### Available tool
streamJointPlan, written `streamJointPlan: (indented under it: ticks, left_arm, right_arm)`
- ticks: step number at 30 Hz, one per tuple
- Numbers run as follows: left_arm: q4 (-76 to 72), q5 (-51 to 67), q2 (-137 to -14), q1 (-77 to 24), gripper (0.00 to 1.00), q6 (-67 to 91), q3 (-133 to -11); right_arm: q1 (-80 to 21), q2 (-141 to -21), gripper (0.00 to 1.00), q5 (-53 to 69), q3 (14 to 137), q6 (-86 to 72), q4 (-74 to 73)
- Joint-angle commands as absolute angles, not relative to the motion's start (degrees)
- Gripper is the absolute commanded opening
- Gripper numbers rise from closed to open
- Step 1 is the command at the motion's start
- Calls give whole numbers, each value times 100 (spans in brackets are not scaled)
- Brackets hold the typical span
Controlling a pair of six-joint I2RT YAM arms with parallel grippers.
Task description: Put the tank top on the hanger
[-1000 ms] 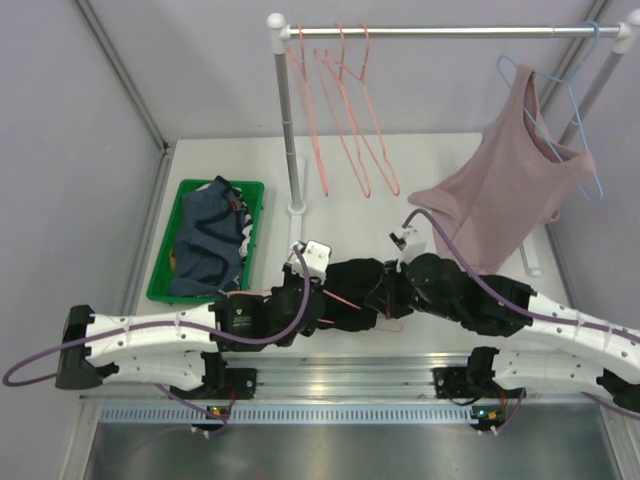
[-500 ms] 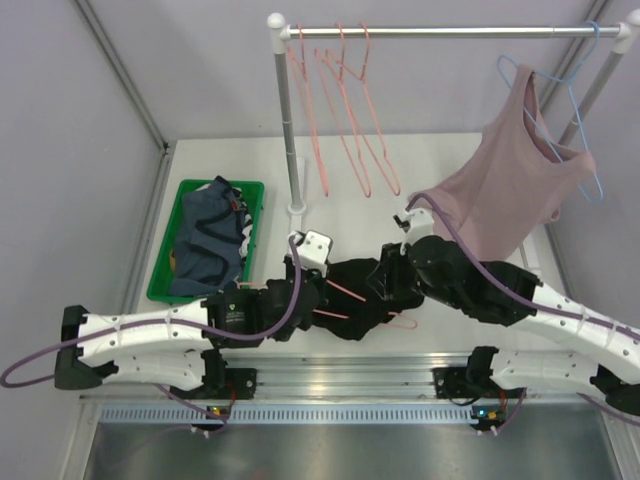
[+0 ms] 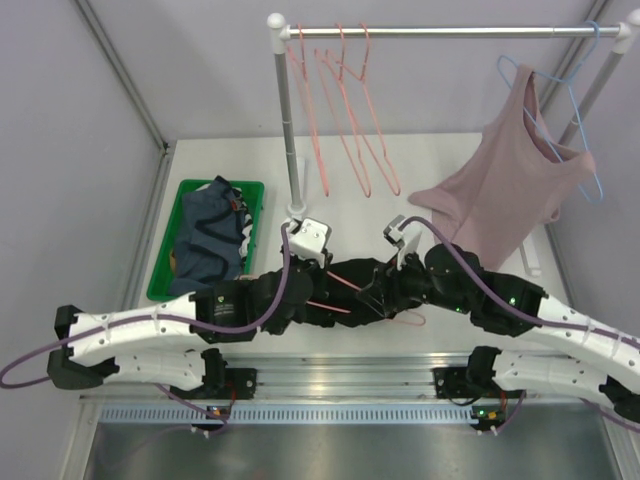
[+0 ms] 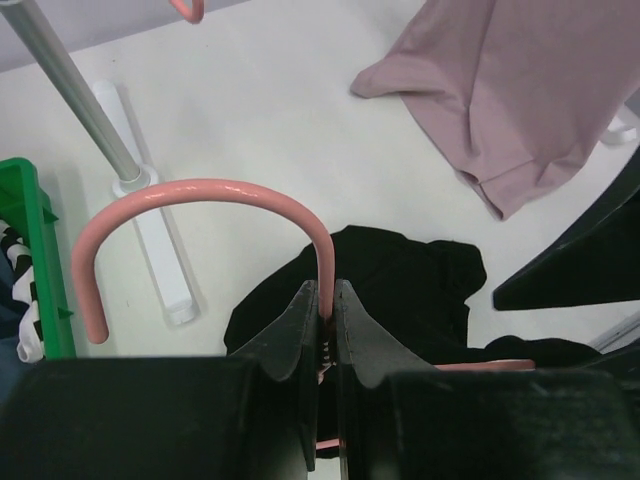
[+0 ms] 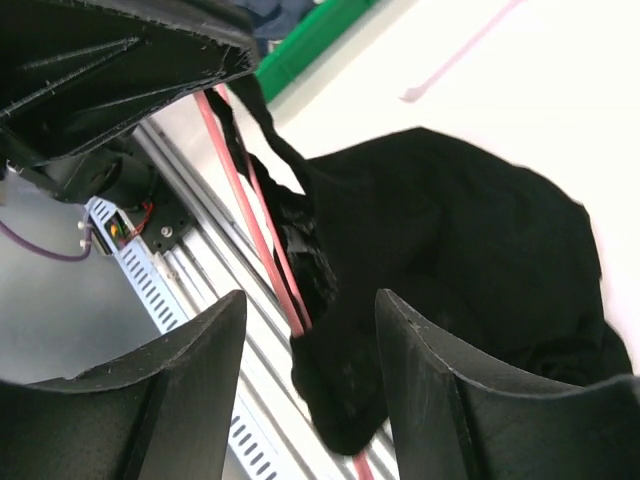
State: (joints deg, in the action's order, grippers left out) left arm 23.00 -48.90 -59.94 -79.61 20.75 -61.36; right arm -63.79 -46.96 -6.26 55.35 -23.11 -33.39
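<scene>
The salmon-pink hanger point(image 4: 200, 192) is held just below its hook by my left gripper point(image 4: 325, 297), jaws shut on the wire. The black tank top point(image 4: 410, 285) hangs limp beneath and beyond it, over the white table. In the right wrist view the hanger's wire point(image 5: 240, 195) runs through the tank top point(image 5: 460, 240), and a bunched fold of fabric wraps the wire. My right gripper point(image 5: 310, 345) stands open around that fold, fingers apart from it. From above, the left gripper point(image 3: 318, 295) and right gripper point(image 3: 378, 298) face each other with the tank top point(image 3: 352, 278) between them.
A green basket point(image 3: 160, 250) at the left holds a dark blue-grey garment point(image 3: 205, 245). The rack's pole point(image 3: 287, 120) stands behind, with several pink hangers point(image 3: 345, 110) on its rail point(image 3: 450, 32). A dusty-pink top point(image 3: 500, 190) hangs on a light-blue hanger at the right.
My right gripper has opened and let go of the black fabric. Both arms have risen, lifting the hanger higher above the table.
</scene>
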Motion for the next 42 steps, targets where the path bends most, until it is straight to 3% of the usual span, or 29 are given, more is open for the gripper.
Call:
streamJointPlan:
  ticks: [1, 8, 14, 17, 19, 21, 25, 27, 28, 32, 35, 42]
  left_arm:
    - [2276, -4816, -6064, -7989, 0, 1907, -6539]
    - [2391, -4729, -6161, -7980, 0, 1828, -6820]
    - [2399, -4720, -6179, -7989, 0, 1828, -6908]
    - [2382, -4772, -6214, -7980, 0, 1837, -6978]
    - [2382, -4790, -6275, -7981, 0, 1837, -7013]
    - [2356, -4773, -6336, -7981, 0, 1811, -7066]
    - [2338, -4737, -6442, -7980, 0, 1802, -7137]
    - [2329, -4763, -6469, -7989, 9, 1802, -7180]
    - [2338, -4781, -6477, -7989, 23, 1802, -7189]
    - [2294, -4799, -6495, -7989, 45, 1776, -7251]
    - [2311, -4773, -6539, -7989, 50, 1767, -7330]
    - [2206, -4184, -6337, -7981, 52, 1495, -7444]
  right_arm:
    - [-6328, -4869, 55, -167, 5449, -1705, -2340]
    - [-6328, -5229, 51, 114, 5414, -1538, -1907]
    - [-6381, -5168, 32, -139, 5230, -1599, -1749]
    - [-6425, -5115, 17, -254, 5116, -1617, -1723]
    - [-6451, -5098, 15, -307, 5089, -1608, -1723]
    - [-6495, -5045, 0, -430, 5045, -1600, -1714]
    - [-6539, -4861, 0, -501, 4948, -1626, -1591]
    - [-6574, -4756, 0, -545, 4913, -1626, -1591]
    - [-6583, -4720, 0, -571, 4896, -1609, -1600]
    - [-6636, -4615, 0, -668, 4843, -1582, -1626]
    - [-6662, -4465, 0, -712, 4808, -1582, -1591]
    - [-6653, -4175, 0, -905, 4825, -1600, -1740]
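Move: Hanging at an angle from the left fingers, which still grip its neck, the pink hanger has its strap-covered right shoulder about 5 cm back, 5 cm to the right and 6 cm below them. From the open right hand that shoulder is roughly 4 cm left, level fore and aft and 2 cm lower; the hanger neck is some 9 cm left, 5 cm ahead and 3 cm higher. The tank top's body spreads 9 cm ahead of the right hand, 2 cm left, perhaps 18 cm below. Reaching about 4 cm to its left, the right hand brings its open fingers around the hanger's right shoulder by the strap and shuts them on it, then draws back some 2.5 cm to the right, its fingertips tilting up around 10 degrees. The left hand, meanwhile, keeps the neck and edges up and right, then opens about halfway to let go, still rising. ##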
